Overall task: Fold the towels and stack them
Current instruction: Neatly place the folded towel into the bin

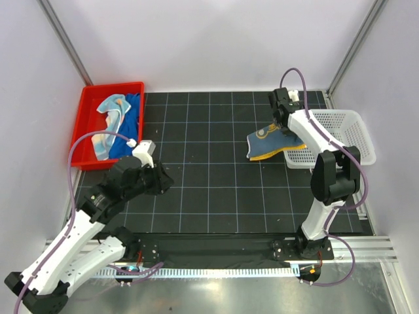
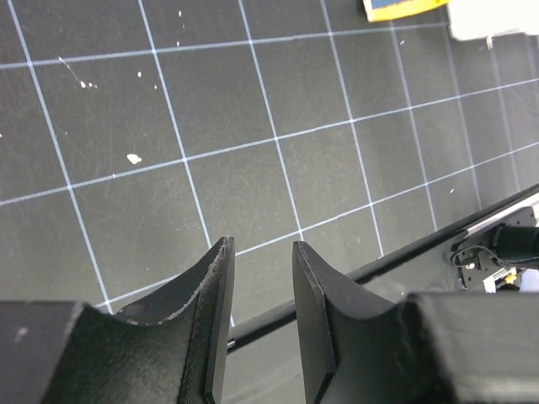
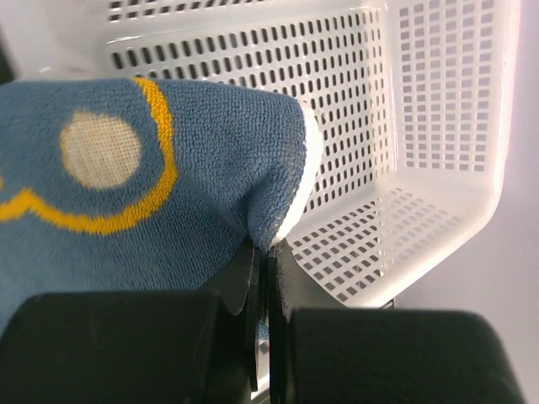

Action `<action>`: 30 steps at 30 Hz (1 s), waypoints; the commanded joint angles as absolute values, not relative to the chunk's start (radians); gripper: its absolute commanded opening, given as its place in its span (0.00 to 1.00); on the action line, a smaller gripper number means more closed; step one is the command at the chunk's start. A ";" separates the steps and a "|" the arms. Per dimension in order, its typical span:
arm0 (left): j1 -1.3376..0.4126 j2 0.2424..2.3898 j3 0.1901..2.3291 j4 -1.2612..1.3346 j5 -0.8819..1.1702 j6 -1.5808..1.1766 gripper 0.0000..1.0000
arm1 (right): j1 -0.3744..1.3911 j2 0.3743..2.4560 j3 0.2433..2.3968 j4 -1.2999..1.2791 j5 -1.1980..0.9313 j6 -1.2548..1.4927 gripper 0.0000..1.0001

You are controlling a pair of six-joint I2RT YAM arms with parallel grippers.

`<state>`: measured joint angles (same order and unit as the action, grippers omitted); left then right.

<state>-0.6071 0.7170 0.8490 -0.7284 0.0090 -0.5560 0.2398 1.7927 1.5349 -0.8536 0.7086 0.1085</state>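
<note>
A blue towel (image 1: 272, 140) with yellow-orange markings hangs at the right of the black mat, its lower edge on the mat beside the basket. My right gripper (image 1: 283, 124) is shut on its upper edge. In the right wrist view the jaws (image 3: 268, 252) pinch a fold of this towel (image 3: 152, 185). In the red tray lie a royal blue towel (image 1: 132, 123) and a pale patterned towel (image 1: 108, 124), crumpled together. My left gripper (image 1: 163, 180) hovers over the left part of the mat. It stands open (image 2: 261, 246) with nothing between its fingers. A yellow corner of the held towel (image 2: 404, 8) shows far off.
A red tray (image 1: 88, 111) stands at the back left. A white mesh basket (image 1: 353, 134) sits at the right edge, close behind the held towel, and its wall (image 3: 421, 126) fills the right wrist view. The black gridded mat (image 1: 209, 190) lies between the arms.
</note>
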 commanded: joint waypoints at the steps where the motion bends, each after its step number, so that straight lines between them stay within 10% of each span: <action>1: -0.615 0.664 0.847 -0.733 0.014 -0.534 0.38 | 0.201 1.805 1.579 -0.809 0.735 0.069 0.01; 30: -0.761 0.508 0.827 -0.769 -0.175 -0.571 0.42 | 0.051 1.851 1.427 -0.408 0.821 -0.143 0.01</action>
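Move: The white bin is under and to the right of the right gripper, which still pinches the folded towel: its middle is about 11 cm right, 2 cm back and some 10 cm below, and its left rim about 5 cm to the gripper's left, 2 cm back and 4 cm down. The towel's middle hangs roughly 6 cm left, 5 cm back and 4 cm below. From the empty left gripper the bin's middle lies about 53 cm right, 20 cm ahead and 15 cm below. Carry the pinched towel edge about 8 cm to the right with the right gripper, deeper in over the white bin, working some 4 cm forward as you go; let the hand dip about 3 cm midway, then rise half of that. Keep the fingers shut. Meanwhile draw the empty left gripper a few centimetres back and up, then hold it there. ##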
